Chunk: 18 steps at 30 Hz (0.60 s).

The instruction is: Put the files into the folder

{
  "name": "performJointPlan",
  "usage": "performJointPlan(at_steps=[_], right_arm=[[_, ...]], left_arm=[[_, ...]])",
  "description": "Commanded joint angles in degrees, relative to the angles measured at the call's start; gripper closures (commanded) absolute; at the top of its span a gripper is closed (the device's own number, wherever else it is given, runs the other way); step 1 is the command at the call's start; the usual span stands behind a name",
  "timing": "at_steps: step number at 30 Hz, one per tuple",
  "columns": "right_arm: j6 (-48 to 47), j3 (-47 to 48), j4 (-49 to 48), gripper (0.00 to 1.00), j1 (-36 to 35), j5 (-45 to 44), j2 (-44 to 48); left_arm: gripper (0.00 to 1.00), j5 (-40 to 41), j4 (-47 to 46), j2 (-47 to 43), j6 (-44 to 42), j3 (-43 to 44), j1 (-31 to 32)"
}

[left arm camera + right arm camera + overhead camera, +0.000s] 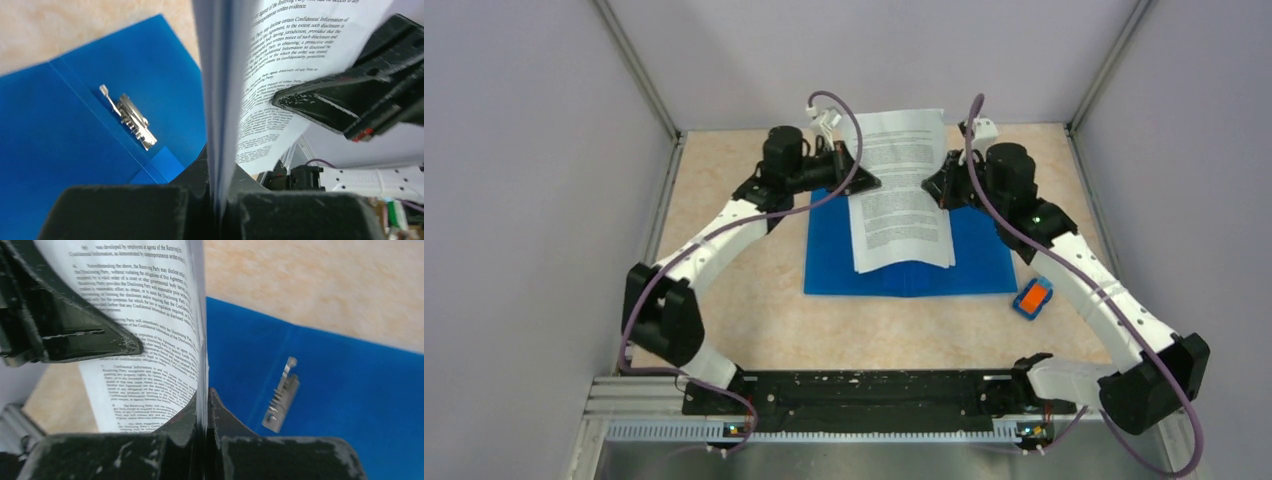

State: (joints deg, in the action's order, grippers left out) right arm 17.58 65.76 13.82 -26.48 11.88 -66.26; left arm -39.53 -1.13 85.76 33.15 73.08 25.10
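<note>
The files [898, 185], white sheets with black print, are held up over the open blue folder [984, 268]. Their near end hangs in the air above the folder and their far end is raised. My left gripper [858, 180] is shut on the stack's left edge, and my right gripper [941, 186] is shut on its right edge. The left wrist view shows the sheets [220, 100] edge-on between my left gripper [220, 200]'s jaws, above the folder [65, 150] and its metal clip [129, 117]. In the right wrist view my right gripper [204, 412] pinches the files [150, 325] beside the clip [281, 396].
A small orange-and-blue object [1032, 297] lies on the table just off the folder's near right corner, under the right arm. Grey walls close in the table on the left, right and back. A metal rail [824, 430] runs along the near edge.
</note>
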Motion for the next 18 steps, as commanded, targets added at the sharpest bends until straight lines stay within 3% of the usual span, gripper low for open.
performJointPlan(at_steps=[1,11,18], right_arm=[[-2.5,3.6,11.8,1.00,0.2,-17.6,-5.7],[-2.4,1.3,16.4,1.00,7.9,-28.9,-13.9],[-4.0,2.8,17.1,1.00,11.7,-33.0,-19.7]], left_arm=[[1.00,7.3,-4.1,9.8,9.1,4.5,3.4],[1.00,12.8,0.9,32.7,12.7,20.8,10.3],[1.00,17.2,3.8,40.4,13.6,28.4,13.3]])
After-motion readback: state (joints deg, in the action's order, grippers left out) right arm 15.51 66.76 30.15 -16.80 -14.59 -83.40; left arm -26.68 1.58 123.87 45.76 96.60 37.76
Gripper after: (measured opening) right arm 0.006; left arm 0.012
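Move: The files hang between the hands, bound for the open folder's right half. Its middle lies about 20 cm right of the left hand and 7 cm ahead; for the right hand, 11 cm right and 9 cm ahead, some 30 cm below both. The metal clip is 11 cm right of the left hand, 6 cm ahead; from the right hand, 1 cm right, 8 cm ahead. Still pinching the files, both hands sink about 16 cm, moving 14 cm right towards the folder's right half. ##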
